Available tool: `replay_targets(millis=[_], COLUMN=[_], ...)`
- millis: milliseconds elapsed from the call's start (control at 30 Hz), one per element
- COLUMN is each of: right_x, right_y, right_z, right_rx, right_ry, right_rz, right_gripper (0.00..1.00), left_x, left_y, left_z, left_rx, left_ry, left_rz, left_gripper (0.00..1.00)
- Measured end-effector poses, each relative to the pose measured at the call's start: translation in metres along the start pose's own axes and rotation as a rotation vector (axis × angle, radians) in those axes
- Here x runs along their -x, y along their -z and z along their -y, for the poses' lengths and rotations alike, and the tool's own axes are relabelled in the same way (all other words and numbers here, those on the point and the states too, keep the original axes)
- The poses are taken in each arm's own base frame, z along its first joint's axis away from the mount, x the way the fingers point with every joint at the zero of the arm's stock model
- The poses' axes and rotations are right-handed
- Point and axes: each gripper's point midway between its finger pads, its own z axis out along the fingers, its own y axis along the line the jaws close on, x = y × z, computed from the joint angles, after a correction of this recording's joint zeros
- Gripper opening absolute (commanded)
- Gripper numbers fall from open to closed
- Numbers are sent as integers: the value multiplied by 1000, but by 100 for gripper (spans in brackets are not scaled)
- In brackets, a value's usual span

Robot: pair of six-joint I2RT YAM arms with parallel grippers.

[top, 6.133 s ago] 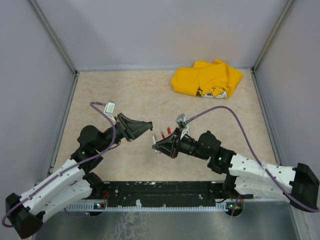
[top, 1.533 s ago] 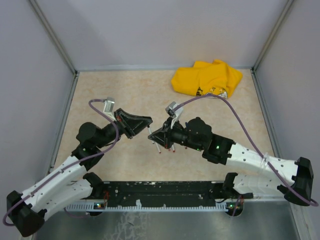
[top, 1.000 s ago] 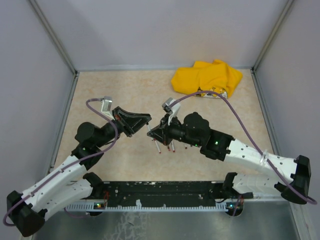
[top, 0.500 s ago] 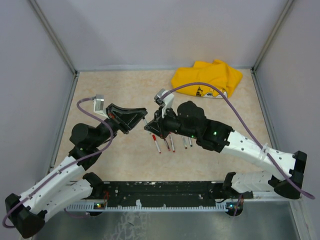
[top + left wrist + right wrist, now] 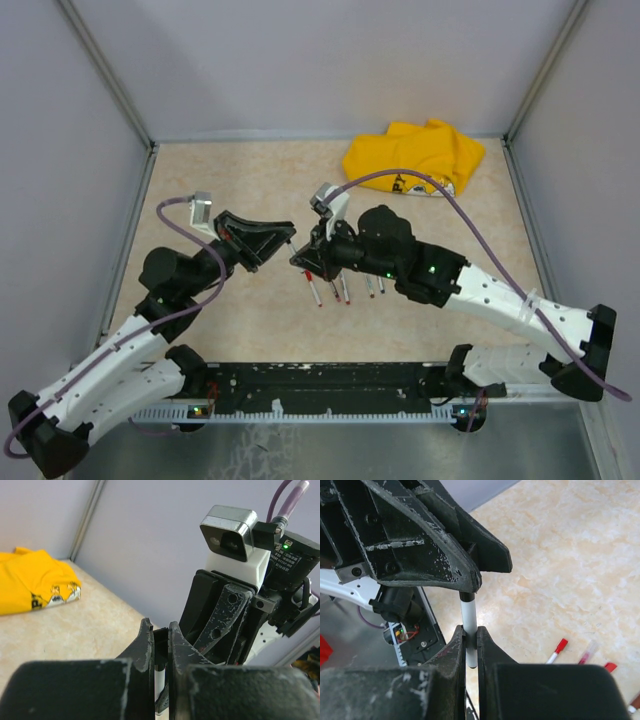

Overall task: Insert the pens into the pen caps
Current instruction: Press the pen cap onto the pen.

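My right gripper (image 5: 471,632) is shut on a white pen (image 5: 469,621), held upright between its fingers. The pen's upper end sits in a black pen cap (image 5: 467,597), which is pinched in my left gripper (image 5: 159,630), also shut. In the left wrist view the black cap (image 5: 161,645) shows between the fingers, with the white barrel (image 5: 160,677) below it. From above, the left gripper (image 5: 288,238) and right gripper (image 5: 302,257) meet tip to tip over the table's middle. Several capped pens (image 5: 314,291) lie on the table just under the right wrist.
A crumpled yellow cloth (image 5: 415,155) lies at the back right. Red-capped pens (image 5: 557,651) lie on the beige tabletop below the right gripper. Grey walls close in three sides. A black rail (image 5: 330,385) runs along the near edge between the arm bases.
Over the last second both grippers have drifted left and back, staying tip to tip. The right wrist has moved off the pens lying on the table, so they now show.
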Motion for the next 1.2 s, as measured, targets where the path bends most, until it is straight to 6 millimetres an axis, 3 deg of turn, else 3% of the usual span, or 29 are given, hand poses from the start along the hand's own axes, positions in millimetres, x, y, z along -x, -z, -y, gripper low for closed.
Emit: replay_targets(millis=[333,800,900,1200], right_x=[-57,-82,-86,-86], right_y=[7,8,8,7], right_z=[7,1,1,5], right_rx=[26,90,94,75], right_ry=[-120,-279,-301,-340], right_rz=[29,66,68,91], right_gripper=[0,0,0,0], left_x=[-52,-74,-77,-81], left_y=[9,17,19,24], left_z=[-12,-18,-20,-29], left_rx=[31,69,79,130], left_ry=[30,88,95,123], left_rz=[-215,-304,-312,-295], left_gripper=[1,8,12,42])
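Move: Below the left hand, which already pinches the black cap, the pen's middle sits about 6 cm down, roughly 1 cm back and 1 cm to the right. The right hand grips the pen's white body, so the cap is about 6 cm above it, some 1 cm ahead and 1 cm left. On the table about 30 cm below the right hand, a red pen lies some 10 cm ahead and 1 cm right, with a clear-red pen about 5 cm to the right of it. Lowering the joined cap and pen together, both hands sink about 8 cm, fast at first and then easing, drifting slightly back and to the right. Both wrists tilt nearly 20 degrees, bringing the left fingers from pointing up to nearly level. Near the end the left fingers open and let go of the cap, while the right hand keeps its grip on the pen. ##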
